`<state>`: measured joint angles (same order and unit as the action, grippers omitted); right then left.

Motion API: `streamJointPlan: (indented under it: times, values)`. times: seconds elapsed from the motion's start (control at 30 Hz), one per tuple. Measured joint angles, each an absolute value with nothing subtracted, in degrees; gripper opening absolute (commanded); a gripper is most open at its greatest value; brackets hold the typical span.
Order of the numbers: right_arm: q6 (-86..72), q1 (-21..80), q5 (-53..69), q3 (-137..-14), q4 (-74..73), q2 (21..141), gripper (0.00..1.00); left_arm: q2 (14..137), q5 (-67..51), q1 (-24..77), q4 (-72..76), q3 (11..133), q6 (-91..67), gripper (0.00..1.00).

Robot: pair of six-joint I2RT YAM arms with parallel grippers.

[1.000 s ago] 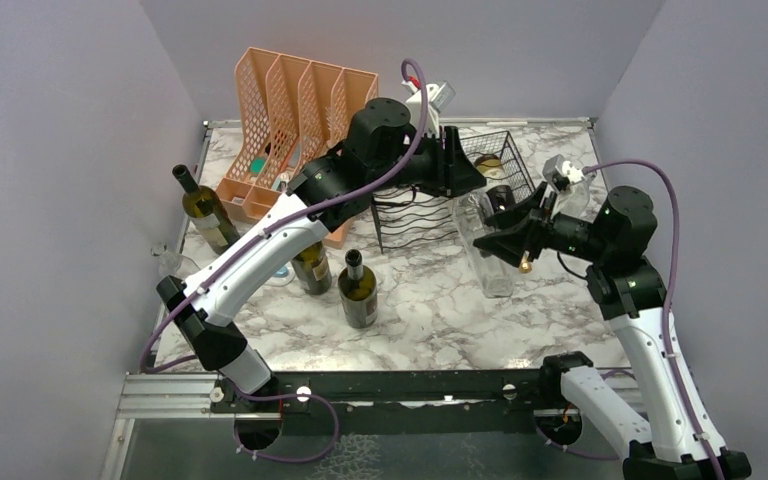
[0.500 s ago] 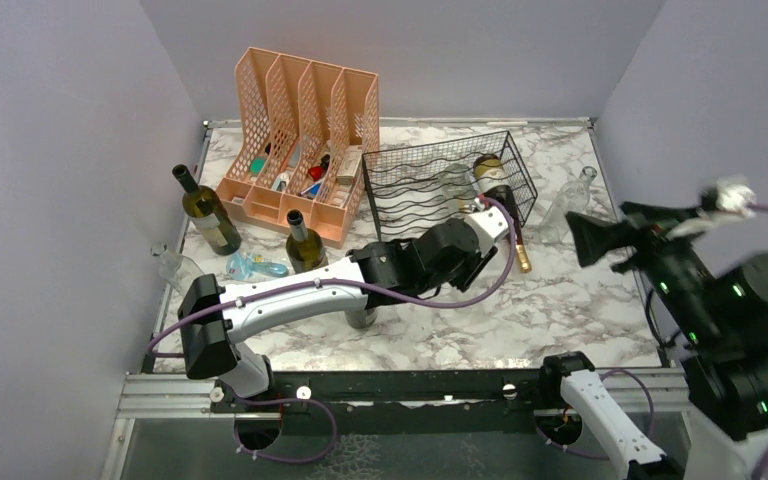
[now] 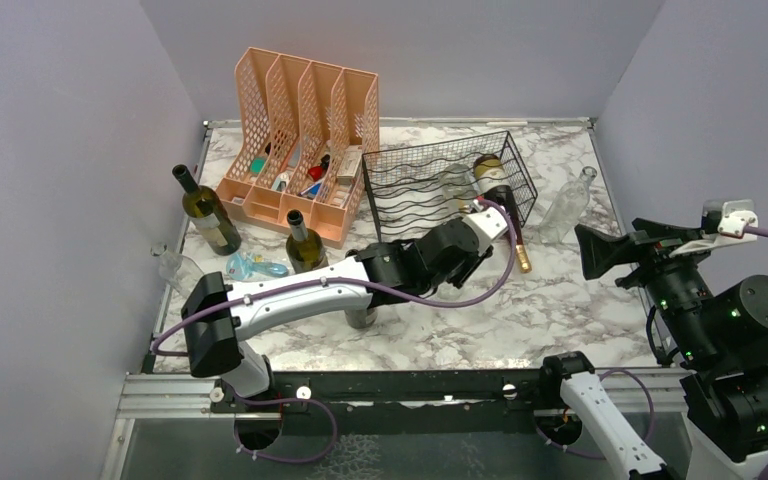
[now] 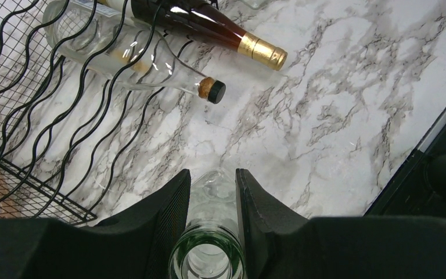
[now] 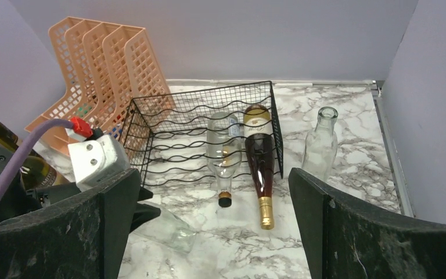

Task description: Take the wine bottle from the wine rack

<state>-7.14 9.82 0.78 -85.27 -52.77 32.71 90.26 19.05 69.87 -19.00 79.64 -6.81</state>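
Note:
The black wire wine rack [image 3: 430, 190] [image 5: 174, 125] [image 4: 40, 110] stands at the back of the marble table. Two bottles lie in it with necks sticking out the front: a dark wine bottle with gold foil [image 3: 501, 207] [image 5: 259, 160] [image 4: 200, 20] and a clear corked bottle [image 3: 457, 184] [image 5: 223, 151] [image 4: 122, 52]. In front of the rack, my left gripper [image 3: 463, 272] [image 4: 212, 174] is shut on the neck of another clear glass bottle [image 4: 212, 200] [image 5: 168, 228], which hangs tilted just above the table. My right gripper [image 3: 615, 250] [image 5: 215, 232] is wide open, raised at the right, holding nothing.
A peach file organiser [image 3: 300, 120] sits left of the rack. Green bottles stand at the left [image 3: 203, 212] and in the middle [image 3: 304, 243]. An empty clear bottle [image 3: 565, 205] [image 5: 319, 142] stands right of the rack. Small blue items [image 3: 250, 266] lie near the left arm.
My left arm has come down from over the rack to the table in front of it. My right arm has pulled back to the right and its jaws have opened wide.

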Motion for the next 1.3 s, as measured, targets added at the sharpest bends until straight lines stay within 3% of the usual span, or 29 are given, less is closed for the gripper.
streamJointPlan:
  times: [0.13,0.5,0.63,0.87,0.97,1.1,1.3]
  values:
    - [-6.8,10.0,0.8,-85.0,-52.8,32.8,1.0,93.1,19.3,69.9,-21.3,83.0,-6.8,0.25]
    - [-6.5,10.5,1.9,-85.6,-52.9,33.0,1.0,95.9,19.7,69.7,-26.2,88.0,-9.3,0.69]
    - [-6.5,10.5,2.9,-87.2,-53.1,33.7,1.0,96.1,19.6,69.3,-26.9,88.8,-10.0,0.79]
    - [-6.4,11.3,4.5,-87.7,-53.2,34.4,1.0,95.9,18.8,69.0,-29.1,92.4,-10.0,0.88]
    - [-6.3,12.4,4.6,-88.5,-53.2,35.1,1.0,95.2,18.0,69.0,-30.5,95.4,-9.7,0.99]
    - [-5.8,14.9,4.5,-90.9,-53.2,36.9,1.0,92.0,17.3,68.9,-33.0,101.3,-8.0,1.0]
    - [-4.6,19.2,3.1,-98.0,-52.5,40.9,1.0,77.8,21.3,67.7,-32.8,107.2,-0.9,1.0]
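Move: My left hand holds the clear glass bottle upright by its neck. The table spot it goes onto lies about 1 cm right and some 22 cm below that hand. The corked bottle lies in the rack about 22 cm ahead, 5 cm right of the hand, the red-brown bottle level with it and 13 cm right; a dark standing bottle is some 18 cm left and 4 cm back. From my right hand the spot is about 7 cm ahead, 20 cm left, 43 cm below. My left hand eases the bottle about 1 cm right and a touch lower to stand it on the table, then opens its fingers wide and lets go of the neck. Next it pulls away upward, slowly then fast, about 25 cm, swinging some 9 cm left late on as the fingers tip up by about 25 degrees, towards level. My right hand, empty and open, rises about 6 cm, drifts 3 cm left and turns slightly counter-clockwise. ##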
